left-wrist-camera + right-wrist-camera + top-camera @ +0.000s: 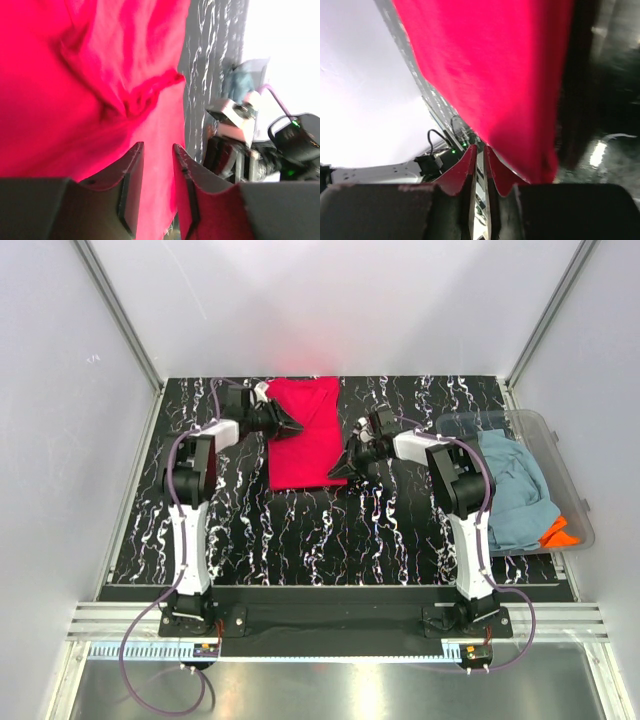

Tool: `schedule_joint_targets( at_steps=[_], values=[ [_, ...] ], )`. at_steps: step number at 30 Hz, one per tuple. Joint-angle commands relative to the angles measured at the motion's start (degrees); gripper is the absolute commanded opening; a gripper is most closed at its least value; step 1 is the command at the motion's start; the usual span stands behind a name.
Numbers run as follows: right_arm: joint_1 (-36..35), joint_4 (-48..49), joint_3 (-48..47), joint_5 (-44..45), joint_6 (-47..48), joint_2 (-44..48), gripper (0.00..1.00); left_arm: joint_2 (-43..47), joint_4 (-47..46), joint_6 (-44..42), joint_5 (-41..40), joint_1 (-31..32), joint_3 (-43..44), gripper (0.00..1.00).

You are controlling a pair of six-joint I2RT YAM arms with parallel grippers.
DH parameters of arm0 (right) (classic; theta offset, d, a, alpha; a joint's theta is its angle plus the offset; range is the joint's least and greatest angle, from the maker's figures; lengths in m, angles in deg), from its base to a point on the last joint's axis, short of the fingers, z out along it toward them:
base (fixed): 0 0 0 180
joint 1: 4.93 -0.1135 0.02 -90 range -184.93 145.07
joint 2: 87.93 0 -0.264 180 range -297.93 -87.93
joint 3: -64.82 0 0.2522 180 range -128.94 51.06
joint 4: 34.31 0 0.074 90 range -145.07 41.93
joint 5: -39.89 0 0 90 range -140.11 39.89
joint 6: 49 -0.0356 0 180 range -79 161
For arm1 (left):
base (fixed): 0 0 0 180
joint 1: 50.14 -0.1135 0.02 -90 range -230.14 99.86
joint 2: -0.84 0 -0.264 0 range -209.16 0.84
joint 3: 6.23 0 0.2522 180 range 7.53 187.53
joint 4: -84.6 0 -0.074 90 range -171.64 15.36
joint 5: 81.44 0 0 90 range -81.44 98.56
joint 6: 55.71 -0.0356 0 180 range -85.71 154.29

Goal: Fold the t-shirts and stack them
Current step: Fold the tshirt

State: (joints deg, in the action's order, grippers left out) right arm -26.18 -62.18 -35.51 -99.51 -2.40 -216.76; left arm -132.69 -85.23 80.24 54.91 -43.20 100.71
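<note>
The crimson red t-shirt (303,435) lies folded into a narrow rectangle at the back middle of the black marbled table (300,530). My left gripper (295,427) is at the shirt's left edge, low over the cloth, jaws a little apart with nothing between them; the left wrist view shows the gripper (157,145) over the red shirt (75,75). My right gripper (338,472) is at the shirt's near right corner. In the right wrist view the gripper (480,147) is shut and empty, with the red shirt (495,65) just beside it.
A clear plastic tub (520,416) stands at the table's right edge. It holds a crumpled grey-blue t-shirt (510,490) and an orange t-shirt (558,533) at its near end. White walls enclose the back and sides.
</note>
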Motion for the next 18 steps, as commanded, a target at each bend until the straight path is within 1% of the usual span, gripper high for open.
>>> schedule_joint_targets(
  at_steps=[1, 3, 4, 5, 7, 8, 10, 14, 18],
  values=[
    [0.43, 4.35, 1.66, -1.66, 0.41, 3.07, 0.16, 13.01, 11.84, -10.17, -3.28, -0.35, -3.51, 0.35],
    [0.42, 4.18, 1.14, -1.66, 0.33, 1.84, 0.16, 18.02, 11.77, -10.71, -4.07, -0.09, -7.91, 0.36],
    [0.43, 4.18, 0.79, -1.74, -0.02, 0.44, 0.16, 21.96, 11.77, -10.97, -4.33, 0.0, -10.02, 0.36],
    [0.43, 4.18, 0.44, -1.66, -0.37, -0.01, 0.16, 23.31, 11.86, -11.23, -4.6, 0.44, -14.13, 0.36],
    [0.51, 4.09, 1.13, -0.35, -1.07, 0.42, 0.15, 25.16, 11.68, -11.33, -5.04, 0.62, -18.37, 0.35],
    [0.43, 4.09, 1.92, 0.36, -1.34, 0.95, 0.16, 25.77, 11.42, -11.06, -5.65, 0.62, -22.22, 0.35],
    [0.42, 4.09, 5.08, 1.85, -1.69, 2.61, 0.16, 25.52, 9.15, -11.15, -5.83, 0.53, -26.8, 0.35],
    [0.43, 4.18, 10.35, 3.17, -0.9, 5.17, 0.19, 21.75, 8.69, -12.46, -6.09, 0.62, -29.89, 0.35],
    [0.43, 4.09, 15.62, 4.4, 0.07, 6.75, 0.2, 21.91, 8.87, -13.96, -7.76, 0.79, -33.94, 0.36]
  ],
)
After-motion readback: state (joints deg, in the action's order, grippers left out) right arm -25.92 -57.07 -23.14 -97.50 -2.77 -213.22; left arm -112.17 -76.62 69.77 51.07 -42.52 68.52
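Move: The folded t-shirt's near left corner lies about 18 cm back towards the base from the left hand, 5 cm to its left and 5 cm lower; the near right corner is some 16 cm back and 10 cm to the right of that hand, the sleeve end about 8 cm ahead and 2 cm right. From the right hand the near right corner is roughly 3 cm back, 3 cm right and 3 cm down, the near left one 12 cm to its left and 4 cm back. The t-shirt's near edge is what both hands close in on: the left hand leaves the middle of the cloth, arcs up about 8 cm and comes down by the near left corner, 15 cm farther back, tipping slightly, fingers still part open. The right hand barely moves at first, then eases back and down beside the near right corner, its fingers almost shut. ##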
